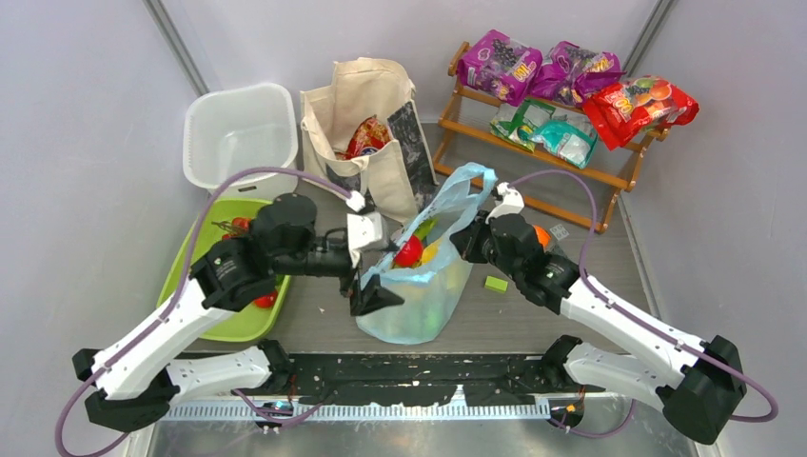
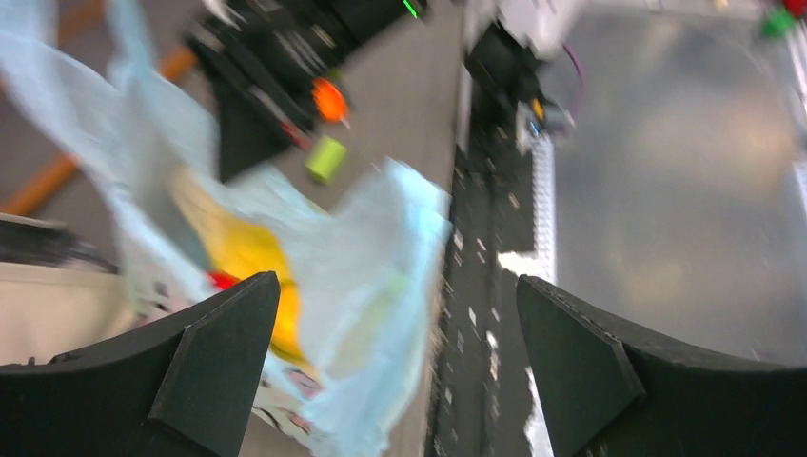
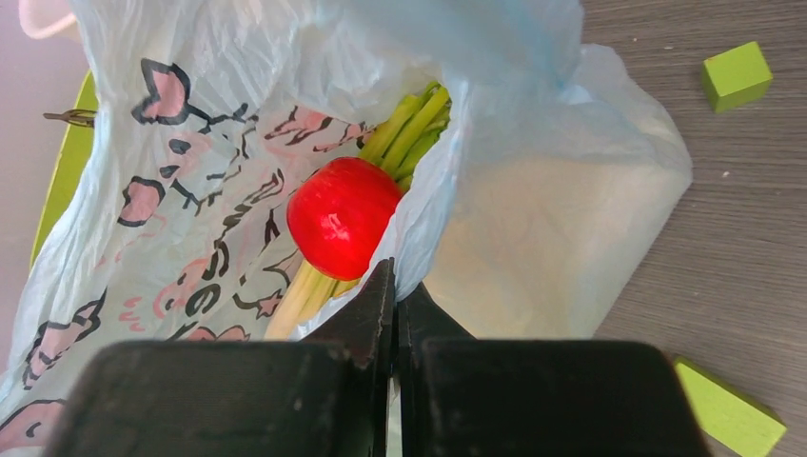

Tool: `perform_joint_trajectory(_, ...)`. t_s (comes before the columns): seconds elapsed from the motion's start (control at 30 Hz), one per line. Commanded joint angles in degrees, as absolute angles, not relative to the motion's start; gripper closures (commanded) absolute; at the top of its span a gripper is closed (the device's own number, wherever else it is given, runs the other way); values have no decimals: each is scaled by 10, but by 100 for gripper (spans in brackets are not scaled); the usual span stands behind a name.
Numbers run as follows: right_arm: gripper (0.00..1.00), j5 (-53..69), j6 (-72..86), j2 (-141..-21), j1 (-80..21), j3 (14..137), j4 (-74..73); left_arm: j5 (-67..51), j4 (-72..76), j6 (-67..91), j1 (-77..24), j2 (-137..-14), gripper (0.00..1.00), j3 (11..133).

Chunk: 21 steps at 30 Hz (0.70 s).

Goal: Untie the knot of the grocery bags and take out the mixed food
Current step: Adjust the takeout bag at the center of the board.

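The light-blue plastic bag [image 1: 423, 295] stands mid-table with its mouth open and one handle loop [image 1: 468, 183] sticking up loose. No knot shows. Inside lie a red fruit [image 3: 341, 217], green-white stalks [image 3: 414, 124] and a yellow vegetable [image 2: 243, 252]. My right gripper [image 3: 395, 276] is shut on the bag's rim [image 3: 428, 228], at the right side of the mouth [image 1: 466, 238]. At the bag's left flank my left gripper [image 1: 371, 290] is open, its fingers wide apart and the plastic [image 2: 371, 257] loose ahead of them. The cream canvas tote [image 1: 366, 124] behind holds a red snack packet [image 1: 368, 138].
A white tub [image 1: 238, 129] stands at the back left and a green tray [image 1: 205, 276] with small fruits lies under my left arm. A wooden rack [image 1: 533, 143] at the back right carries purple, teal and red packets. Green blocks [image 1: 495, 283] lie right of the bag.
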<state>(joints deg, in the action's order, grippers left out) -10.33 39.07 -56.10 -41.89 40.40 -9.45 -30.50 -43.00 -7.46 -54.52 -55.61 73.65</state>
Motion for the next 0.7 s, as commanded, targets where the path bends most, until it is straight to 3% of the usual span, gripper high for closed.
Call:
perform_joint_trajectory(0.0,95,-134,370,-533,-421,394,-101,-179,-290,30,-515,-562,0,785)
perform_joint_trajectory(0.23,95,-156,349,-499,-421,378,-116,-176,-233,182,-425,-646,0,794)
perform_joint_trajectory(0.67,95,-159,338,-494,-421,369,-102,-81,-337,136,-464,-794,0,807)
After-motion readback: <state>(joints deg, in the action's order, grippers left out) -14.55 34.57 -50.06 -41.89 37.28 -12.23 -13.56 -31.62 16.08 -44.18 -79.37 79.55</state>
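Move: The far-left edge of the grocery bag's mouth lies about 21 cm ahead of my left hand, 8 cm to its right and some 14 cm lower. The red fruit inside the bag is about 17 cm ahead, 5 cm right and 21 cm below; the canvas bag's middle is roughly 43 cm ahead, 5 cm left and 20 cm below. From my right hand, pinching the bag's right edge, that far-left edge is about 5 cm ahead, 8 cm left and about level. I swing my left hand, fingers still wide open, some 16 cm forward in an arc towards the far-left edge of the bag's mouth, first rising about 7 cm, then dropping about 12 cm and drifting right. The wrist turns about 35 degrees counter-clockwise and tips down. My right hand keeps its pinch and draws the bag's right edge about 3 cm to the right. ##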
